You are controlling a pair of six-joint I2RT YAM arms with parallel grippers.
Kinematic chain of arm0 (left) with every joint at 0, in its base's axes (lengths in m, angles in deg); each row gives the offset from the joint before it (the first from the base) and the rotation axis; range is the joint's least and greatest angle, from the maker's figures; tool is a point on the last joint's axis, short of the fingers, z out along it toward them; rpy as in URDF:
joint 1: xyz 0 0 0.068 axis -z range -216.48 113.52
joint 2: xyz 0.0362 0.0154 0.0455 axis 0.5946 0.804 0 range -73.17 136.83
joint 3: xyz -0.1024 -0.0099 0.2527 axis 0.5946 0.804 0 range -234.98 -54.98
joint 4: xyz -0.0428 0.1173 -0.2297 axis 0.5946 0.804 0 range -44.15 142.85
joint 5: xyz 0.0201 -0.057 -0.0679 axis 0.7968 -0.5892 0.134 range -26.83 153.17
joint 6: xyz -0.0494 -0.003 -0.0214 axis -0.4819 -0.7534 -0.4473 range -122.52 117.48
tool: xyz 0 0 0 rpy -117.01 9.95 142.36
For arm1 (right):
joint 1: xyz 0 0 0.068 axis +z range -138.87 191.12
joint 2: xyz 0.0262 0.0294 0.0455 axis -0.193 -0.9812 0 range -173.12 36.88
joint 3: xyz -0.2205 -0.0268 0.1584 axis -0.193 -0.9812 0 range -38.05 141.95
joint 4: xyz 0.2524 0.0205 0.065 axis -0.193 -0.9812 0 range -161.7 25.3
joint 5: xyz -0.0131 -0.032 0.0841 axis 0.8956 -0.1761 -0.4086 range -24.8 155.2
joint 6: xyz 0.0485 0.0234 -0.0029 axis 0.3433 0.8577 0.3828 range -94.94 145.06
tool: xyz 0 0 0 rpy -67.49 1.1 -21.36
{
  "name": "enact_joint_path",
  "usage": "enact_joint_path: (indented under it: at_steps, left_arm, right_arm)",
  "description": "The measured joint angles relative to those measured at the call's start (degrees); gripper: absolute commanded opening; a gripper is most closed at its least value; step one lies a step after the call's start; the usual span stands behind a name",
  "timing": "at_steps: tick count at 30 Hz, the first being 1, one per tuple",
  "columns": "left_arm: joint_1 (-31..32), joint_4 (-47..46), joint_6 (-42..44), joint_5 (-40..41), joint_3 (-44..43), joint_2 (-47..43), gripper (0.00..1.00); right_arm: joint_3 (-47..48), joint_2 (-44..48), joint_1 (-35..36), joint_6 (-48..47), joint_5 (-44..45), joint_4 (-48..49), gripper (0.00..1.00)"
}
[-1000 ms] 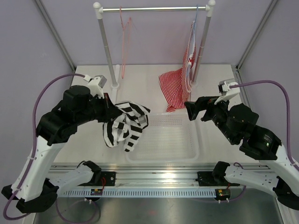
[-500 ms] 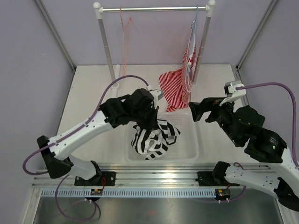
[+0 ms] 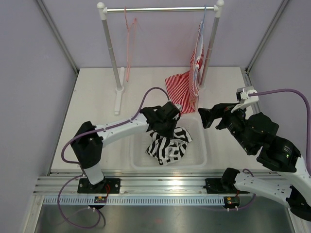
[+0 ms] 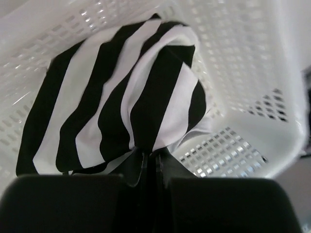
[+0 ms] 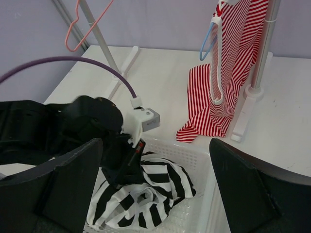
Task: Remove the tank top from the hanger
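The black-and-white striped tank top [image 3: 168, 144] lies bunched in the white basket [image 3: 201, 145]; it also shows in the left wrist view [image 4: 121, 102] and the right wrist view [image 5: 160, 194]. My left gripper [image 3: 163, 131] is shut on a fold of the tank top [image 4: 148, 155] and reaches down into the basket. The pink hanger [image 3: 129, 34] hangs bare on the rail at the back left, also seen in the right wrist view [image 5: 85, 29]. My right gripper [image 3: 206, 116] is open and empty, held above the basket's right side.
A red-and-white striped top [image 3: 187, 82] hangs from a pale blue hanger [image 3: 201, 24] at the rail's right end, its hem lying on the table. The rack's posts [image 3: 111, 48] stand at the back. The basket's perforated wall [image 4: 243, 97] surrounds the cloth.
My left arm has swung right and lowered the tank top from beside the basket down into it. My right gripper has drifted slightly right.
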Motion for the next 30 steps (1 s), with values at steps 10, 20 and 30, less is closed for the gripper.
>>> enact_joint_path:
  at_steps: [10,20,30]
  left_arm:
    - [2.75,-6.93,-2.73,3.91,9.20,2.54,0.53]
    - [4.28,-4.42,-3.06,17.57,4.98,-15.26,0.99]
    - [-3.98,3.78,-7.85,40.44,18.25,-36.04,0.99]
  right_arm:
    - [-0.63,2.54,0.00,-0.09,0.22,-0.24,0.99]
    - [-0.50,-4.52,-0.04,-0.17,9.73,-3.30,1.00]
    - [5.92,-14.71,-17.25,2.54,8.72,-11.54,1.00]
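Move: The left hand holds the black-and-white tank top over the basket, whose middle is about 10 cm below it and roughly 1 cm back and 1 cm left. The red-striped tank top hangs about 25 cm ahead of this hand, 11 cm right and 7 cm higher; the empty pink hanger is about 31 cm ahead, 17 cm left and 25 cm up. From the right hand, the red-striped top lies about 25 cm ahead, 4 cm left and 20 cm down; the stand's right post is some 30 cm ahead and 3 cm right, its middle 15 cm down. The left hand lowers the held black-and-white tank top about 7 cm into the basket, opens its fingers wide to let go and climbs some 18 cm off it, then sweeps about 17 cm left clear of the basket while the wrist turns counter-clockwise and swings the downward fingers up towards forward, roughly 30 degrees each. The open, empty right hand first barely moves, then travels about 6 cm forward and as far to the right while sinking 5 cm and turning some 25 degrees clockwise, drawing nearer to the hanging red-striped tank top without reaching it. ##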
